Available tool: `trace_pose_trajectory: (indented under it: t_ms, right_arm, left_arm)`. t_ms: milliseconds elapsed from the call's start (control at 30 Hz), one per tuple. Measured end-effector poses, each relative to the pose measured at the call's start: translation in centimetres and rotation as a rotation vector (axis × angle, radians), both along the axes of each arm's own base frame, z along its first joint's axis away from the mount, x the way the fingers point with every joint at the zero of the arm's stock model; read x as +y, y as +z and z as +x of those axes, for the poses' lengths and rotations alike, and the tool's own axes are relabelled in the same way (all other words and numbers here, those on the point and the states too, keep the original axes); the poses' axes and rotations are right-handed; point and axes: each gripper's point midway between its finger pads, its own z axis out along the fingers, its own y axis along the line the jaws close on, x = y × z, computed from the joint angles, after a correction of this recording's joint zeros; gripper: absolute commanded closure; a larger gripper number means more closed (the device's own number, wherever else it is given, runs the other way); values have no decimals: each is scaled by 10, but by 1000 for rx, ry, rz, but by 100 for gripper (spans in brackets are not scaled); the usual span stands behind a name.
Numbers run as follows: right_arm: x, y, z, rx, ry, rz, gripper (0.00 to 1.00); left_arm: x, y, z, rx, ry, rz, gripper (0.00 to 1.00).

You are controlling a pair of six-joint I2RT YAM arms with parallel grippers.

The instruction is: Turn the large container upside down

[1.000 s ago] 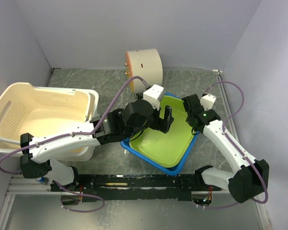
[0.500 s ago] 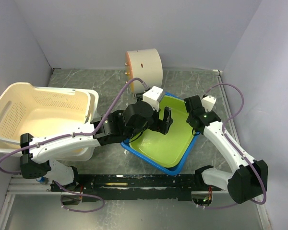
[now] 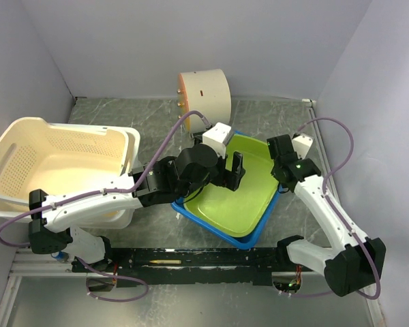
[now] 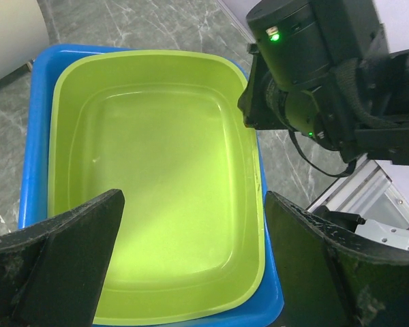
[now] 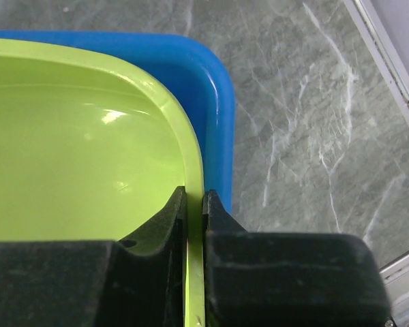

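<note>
A lime-green container sits nested inside a larger blue container in the middle of the table, both open side up. My right gripper is at their far right edge. In the right wrist view it is shut on the green rim, one finger inside and one between the green wall and the blue container. My left gripper hangs open over the green container, its fingers wide apart and touching nothing. The blue rim shows around the green one.
A white perforated basket stands at the left. A cream cylinder lies on its side at the back wall. A black rail runs along the near edge. Walls close in on both sides.
My right gripper has shut on the green container's rim, and its wrist has shifted slightly to the right. The left arm has stayed where it was, still open.
</note>
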Motion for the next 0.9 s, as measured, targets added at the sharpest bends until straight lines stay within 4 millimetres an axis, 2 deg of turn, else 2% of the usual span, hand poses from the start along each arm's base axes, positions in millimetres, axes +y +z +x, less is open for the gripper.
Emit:
trace_pose_trajectory:
  t_ms: [100, 233, 367, 467, 533, 633, 767, 900]
  right_arm:
    - [2, 19, 2, -28, 18, 11, 100]
    - [7, 57, 7, -104, 55, 39, 100]
    - [8, 97, 11, -181, 76, 49, 100]
    - [6, 123, 12, -246, 78, 46, 100]
    - [3, 139, 12, -286, 76, 38, 100]
    - [0, 155, 12, -320, 77, 23, 100]
    - [-3, 168, 12, -340, 92, -3, 100]
    - [-5, 185, 10, -367, 111, -20, 100]
  left_arm:
    - [1, 0, 1, -4, 8, 3, 3]
    - [10, -4, 11, 4, 22, 28, 3]
    - [41, -6, 37, 38, 58, 21, 4]
    - [65, -2, 50, 49, 87, 13, 4]
    - [63, 1, 46, 53, 58, 4, 3]
    - [54, -5, 39, 69, 5, 16, 3]
    - [45, -24, 37, 95, -40, 59, 3]
    - [37, -48, 44, 127, -67, 113, 1]
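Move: Pinched in the right fingers at its right rim, the green container has its middle some 14 cm to that hand's left, 3 cm nearer the base and 6 cm lower. Around it sits the blue container, its middle about 14 cm left, 4 cm back and 9 cm below the right hand; the white drum stands roughly 20 cm ahead and 24 cm left. From the empty left hand the green container's middle is 5 cm ahead, 2 cm right and about 25 cm below. Hoisting the green container by its right rim, the right hand keeps its pinch and rises almost straight up about 18 cm, its fingers tipping upward some 20 degrees. The left hand, open throughout, swings forward and left about 8 cm, then comes back a little to the right while sinking 5 cm beside the green container's left edge; contact there can't be made out. ##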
